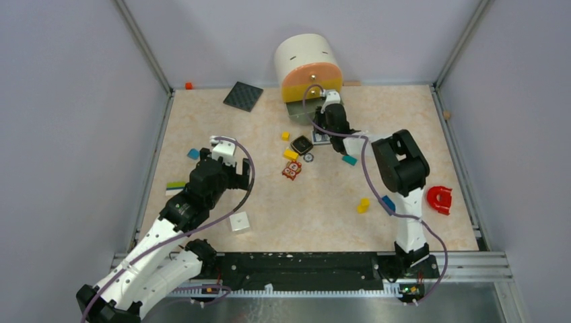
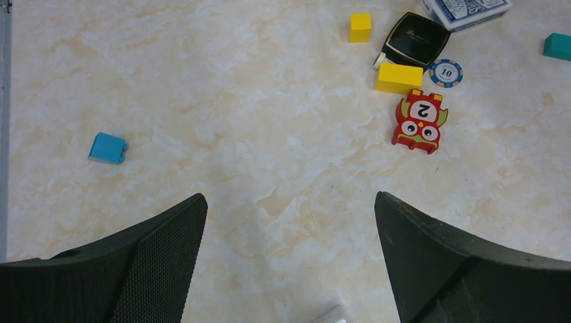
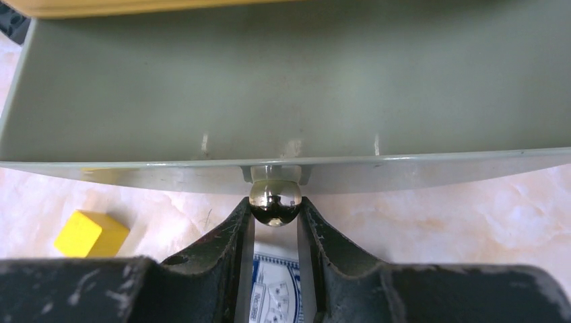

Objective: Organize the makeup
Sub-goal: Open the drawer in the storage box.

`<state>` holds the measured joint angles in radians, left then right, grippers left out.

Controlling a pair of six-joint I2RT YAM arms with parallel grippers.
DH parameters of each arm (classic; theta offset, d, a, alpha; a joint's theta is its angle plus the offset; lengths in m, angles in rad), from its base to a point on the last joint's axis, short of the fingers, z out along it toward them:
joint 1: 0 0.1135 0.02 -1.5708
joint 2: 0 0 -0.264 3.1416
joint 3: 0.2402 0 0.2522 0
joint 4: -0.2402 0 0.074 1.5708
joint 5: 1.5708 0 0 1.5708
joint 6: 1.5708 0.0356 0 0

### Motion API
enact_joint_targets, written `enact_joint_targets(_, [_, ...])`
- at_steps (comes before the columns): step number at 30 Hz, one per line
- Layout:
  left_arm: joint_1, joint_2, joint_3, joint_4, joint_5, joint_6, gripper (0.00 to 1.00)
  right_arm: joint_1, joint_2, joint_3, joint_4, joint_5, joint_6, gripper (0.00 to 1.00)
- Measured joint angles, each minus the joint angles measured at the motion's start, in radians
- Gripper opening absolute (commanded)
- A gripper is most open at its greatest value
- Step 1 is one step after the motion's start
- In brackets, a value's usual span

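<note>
The black square compact (image 1: 301,144) (image 2: 415,39) lies mid-table beside a yellow block (image 2: 398,77). At the back stands a cream and orange box (image 1: 308,64), its grey-green drawer (image 1: 299,111) (image 3: 269,87) pulled out and showing nothing inside. My right gripper (image 1: 330,102) (image 3: 275,212) is shut on the drawer's shiny round knob (image 3: 275,200), one finger on each side. Over the left part of the table my left gripper (image 1: 232,168) (image 2: 289,198) hangs wide open, with only bare tabletop between its fingers.
A blue-backed deck of cards (image 1: 321,138) (image 2: 464,10) lies under the right wrist. Scattered around are a red owl tile (image 2: 420,121), a poker chip (image 2: 446,73), teal (image 1: 349,160), blue (image 2: 108,148) and yellow (image 3: 91,233) blocks, a white cube (image 1: 239,221), a red horseshoe piece (image 1: 439,199) and a black textured square (image 1: 243,95).
</note>
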<state>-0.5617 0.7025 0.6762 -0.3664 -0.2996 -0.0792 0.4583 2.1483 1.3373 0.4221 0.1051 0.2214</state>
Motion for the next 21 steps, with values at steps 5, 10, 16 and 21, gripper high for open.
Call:
enact_joint_targets(5, [0.002,0.0,0.0,0.0,0.0,0.0,0.99,0.013,-0.053,-0.075,-0.003,0.012,-0.001,0.15])
enact_joint_targets(10, [0.003,0.001,0.0,0.0,0.001,0.0,0.99,0.024,-0.107,-0.148,-0.003,0.029,-0.001,0.2])
enact_joint_targets(16, [0.003,0.01,0.0,0.0,0.001,0.0,0.99,0.034,-0.144,-0.197,-0.017,0.033,0.0,0.43])
enact_joint_targets(21, [0.004,0.014,0.0,0.0,0.003,0.0,0.99,0.05,-0.198,-0.241,-0.063,0.033,-0.005,0.58])
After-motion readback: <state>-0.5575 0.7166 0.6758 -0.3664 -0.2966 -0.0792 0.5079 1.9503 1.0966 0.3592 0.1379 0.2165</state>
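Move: The green bottom drawer's round knob is already pinched in the right fingers, with the drawer partly open beyond it. The card deck lies on the table about 5 cm back and 2 cm right of that hand, some 4 cm lower. At the same level are the black compact, roughly 9 cm back and 6 cm left, and the small yellow cube, 5 cm back and 12 cm left. From the left hand the knob is around 26 cm ahead, 28 cm right and 14 cm lower. The green drawer's knob, still held, is drawn back towards the robot and over the card deck by the right hand, for about 5 cm, drifting slightly right. Then the fingers open partway, let go of the knob and back off a further 2 cm from it, the wrist tipping down only slightly. ##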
